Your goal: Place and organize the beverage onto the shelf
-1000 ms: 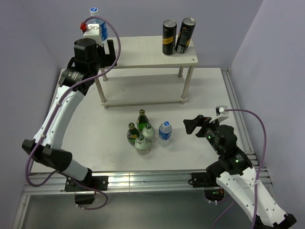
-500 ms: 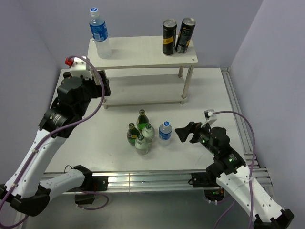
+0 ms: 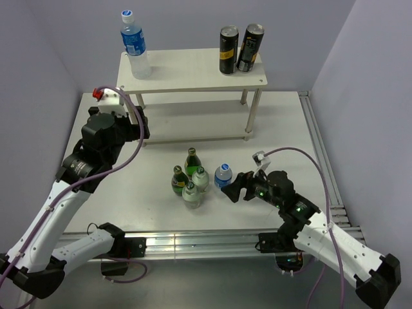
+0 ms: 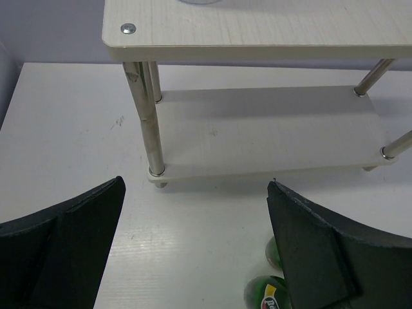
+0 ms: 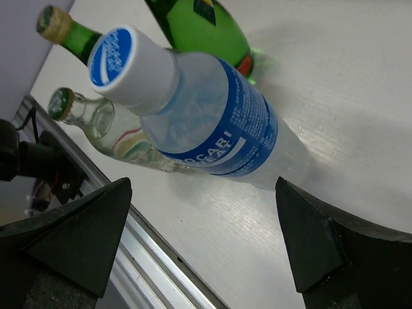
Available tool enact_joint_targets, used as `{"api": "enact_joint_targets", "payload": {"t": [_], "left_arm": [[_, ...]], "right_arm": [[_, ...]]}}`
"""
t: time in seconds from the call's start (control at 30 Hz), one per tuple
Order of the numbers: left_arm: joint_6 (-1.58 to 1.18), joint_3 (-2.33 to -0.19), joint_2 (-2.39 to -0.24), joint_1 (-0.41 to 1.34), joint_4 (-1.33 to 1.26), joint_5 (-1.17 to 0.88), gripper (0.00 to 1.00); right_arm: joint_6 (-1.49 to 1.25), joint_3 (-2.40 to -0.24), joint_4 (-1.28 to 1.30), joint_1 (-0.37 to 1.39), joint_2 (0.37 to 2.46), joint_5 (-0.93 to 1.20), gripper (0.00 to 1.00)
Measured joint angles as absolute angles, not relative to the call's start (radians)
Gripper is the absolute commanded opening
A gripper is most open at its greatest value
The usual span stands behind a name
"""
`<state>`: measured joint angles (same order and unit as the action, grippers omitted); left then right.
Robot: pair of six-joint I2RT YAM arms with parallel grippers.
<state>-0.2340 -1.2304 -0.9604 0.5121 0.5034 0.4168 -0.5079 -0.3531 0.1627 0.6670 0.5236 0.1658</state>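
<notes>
The cream-white shelf (image 3: pixel 193 72) stands at the back. One blue-labelled plastic bottle (image 3: pixel 134 45) stands on the left of its top board. On the table stand the second blue-labelled bottle (image 3: pixel 223 176), two dark green glass bottles (image 3: pixel 191 161) and two clear glass bottles (image 3: pixel 191 194). My left gripper (image 3: pixel 138 121) is open and empty, in front of the shelf's left legs (image 4: pixel 147 116). My right gripper (image 3: pixel 234 187) is open, just right of the blue-labelled bottle (image 5: pixel 212 129), which stands ahead of its fingertips, not between them.
Two black cans (image 3: pixel 239 49) stand on the right of the shelf's top board. The lower board (image 4: pixel 270 135) is bare. An aluminium rail (image 3: pixel 193 241) runs along the table's near edge. Walls close in on the left and right.
My left gripper let go of the blue-labelled bottle on the top board and drew back down to the shelf's front left. My right gripper moved left, up to the blue-labelled bottle on the table.
</notes>
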Motion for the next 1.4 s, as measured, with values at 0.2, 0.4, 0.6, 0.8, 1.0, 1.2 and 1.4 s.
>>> {"api": "enact_joint_targets", "payload": {"t": [0.2,0.4,0.6,0.8,1.0,1.2,1.4], "left_arm": [[-0.234,-1.216,-0.933,0.512,0.479,0.417,0.99],[-0.234,-1.206,-0.926,0.512,0.473,0.417,0.99],[-0.234,-1.187,-0.924,0.512,0.467,0.417,0.99],[-0.234,-1.169,-0.913,0.512,0.466,0.417,0.99],[-0.234,-1.165,-0.903,0.512,0.459,0.417,0.99],[-0.234,-1.165,-0.891,0.512,0.452,0.418,0.99],[-0.234,-1.152,-0.880,0.512,0.450,0.418,0.99]], "right_arm": [[-0.524,-0.280,0.057,0.710,0.607,0.135,1.00],[-0.528,-0.253,-0.079,0.718,0.708,0.086,1.00],[-0.539,-0.254,-0.196,0.744,0.809,0.029,1.00],[-0.538,-0.251,-0.289,0.805,0.861,-0.096,0.99],[-0.515,-0.224,-0.404,0.890,0.882,-0.263,0.98],[-0.498,-0.222,-0.526,0.927,0.990,-0.362,0.97],[-0.493,-0.230,-0.640,0.943,1.135,-0.422,0.94]]}}
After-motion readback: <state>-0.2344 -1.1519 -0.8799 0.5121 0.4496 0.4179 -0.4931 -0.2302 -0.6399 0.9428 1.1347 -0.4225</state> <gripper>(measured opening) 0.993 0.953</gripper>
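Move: The blue-labelled plastic bottle stands about 6 cm ahead of the right hand and 4 cm to its left, its middle some 5 cm lower. Counted from that hand and similarly low, a clear glass bottle is 5 cm ahead and 12 cm left, and the rear green bottle 9 cm ahead and 14 cm left. From the left hand, the plastic bottle lies roughly 7 cm back, 30 cm right and 26 cm below. The right hand reaches forward-left about 7 cm, sinking 5, turning clockwise, its open fingers going around the plastic bottle. ##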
